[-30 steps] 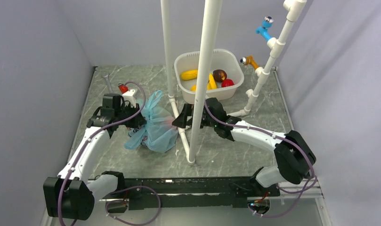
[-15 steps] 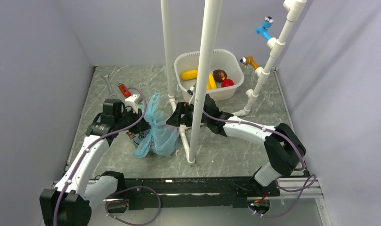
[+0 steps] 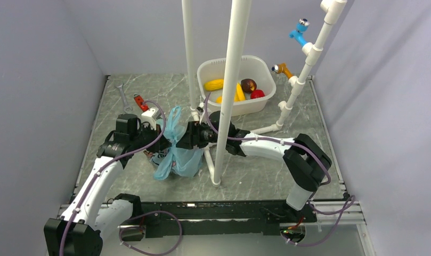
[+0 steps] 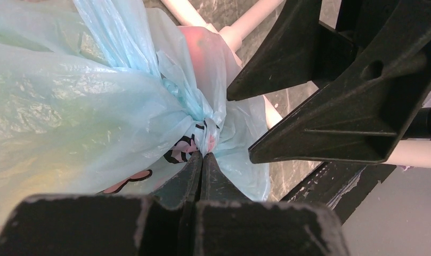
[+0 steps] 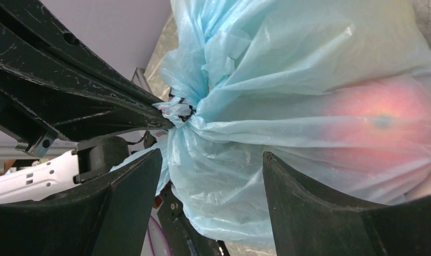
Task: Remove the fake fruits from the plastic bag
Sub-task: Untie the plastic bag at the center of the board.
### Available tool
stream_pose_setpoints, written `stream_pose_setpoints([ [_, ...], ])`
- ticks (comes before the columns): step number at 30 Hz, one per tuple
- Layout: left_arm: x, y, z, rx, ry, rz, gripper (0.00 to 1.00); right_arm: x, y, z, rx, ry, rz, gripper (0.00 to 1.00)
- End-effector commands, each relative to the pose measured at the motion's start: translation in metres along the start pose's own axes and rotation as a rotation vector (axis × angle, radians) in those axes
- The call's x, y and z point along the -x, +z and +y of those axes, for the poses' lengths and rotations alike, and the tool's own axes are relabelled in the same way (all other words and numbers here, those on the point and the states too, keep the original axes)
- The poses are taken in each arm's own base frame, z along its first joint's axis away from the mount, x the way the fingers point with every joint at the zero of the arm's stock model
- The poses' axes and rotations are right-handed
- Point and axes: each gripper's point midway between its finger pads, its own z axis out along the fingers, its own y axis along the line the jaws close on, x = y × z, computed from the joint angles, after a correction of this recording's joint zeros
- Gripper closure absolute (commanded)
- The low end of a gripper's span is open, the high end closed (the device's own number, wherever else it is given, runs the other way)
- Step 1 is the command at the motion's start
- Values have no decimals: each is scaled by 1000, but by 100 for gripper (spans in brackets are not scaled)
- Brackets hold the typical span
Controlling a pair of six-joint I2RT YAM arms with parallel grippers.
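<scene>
The light blue plastic bag (image 3: 180,154) lies left of centre, bunched at a gathered neck (image 4: 202,125). My left gripper (image 4: 202,156) is shut on that neck from the left. My right gripper (image 5: 210,157) is open, its two fingers astride the bag's lower folds opposite the left fingers (image 5: 85,90). A red fake fruit (image 5: 383,122) shows through the film; the same fruit (image 4: 202,48) glows pink in the left wrist view. The bag's other contents are hidden. Yellow fruits (image 3: 213,84), a dark one (image 3: 249,84) and a red one (image 3: 257,94) lie in the white tub (image 3: 255,61).
Two upright white pipes (image 3: 232,80) stand between the bag and the tub, with low pipes (image 3: 208,157) on the table beside the bag. A red-handled wrench (image 3: 140,101) and a silver wrench (image 3: 121,93) lie far left. Blue and orange fittings (image 3: 298,32) hang on the right pipe.
My left gripper closed on the bag's neck. My right gripper moved left past the pipe until its jaws straddle the bag, and they narrowed somewhat. The bag stayed about where it was, still bunched up.
</scene>
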Motion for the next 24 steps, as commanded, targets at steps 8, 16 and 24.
stream_pose_setpoints([
  [8, 10, 1, -8, -41, 21, -30, 100, 3, 16, 15, 8, -78, -28, 32],
  [16, 11, 0, -6, -28, 22, -36, 100, -4, 17, 6, -42, -69, -19, 42],
  [24, 19, -9, 1, 48, 41, -88, 100, 2, 10, 8, -65, -64, -44, 85],
])
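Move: The bag's knot lies about 3 cm to the right gripper's left, 1 cm back and 1 cm below; the left gripper already pinches it, about 1 cm ahead, 1 cm right and 1 cm below that hand point. From the right gripper, the bag's far loop stands roughly 8 cm ahead and 4 cm left, a little lower; the red fruit inside sits some 4 cm ahead, 2 cm right, 8 cm down; the pipe joint is 2 cm ahead, 6 cm right, 11 cm down. Bring the right gripper left about 1.5 cm to the knot, then sink it about 1 cm and, almost in place, close its wide-open jaws most of the way, with the fingertips either side of the bag film just to the knot's right. Keep the left fingers shut on the knot and that hand still. ##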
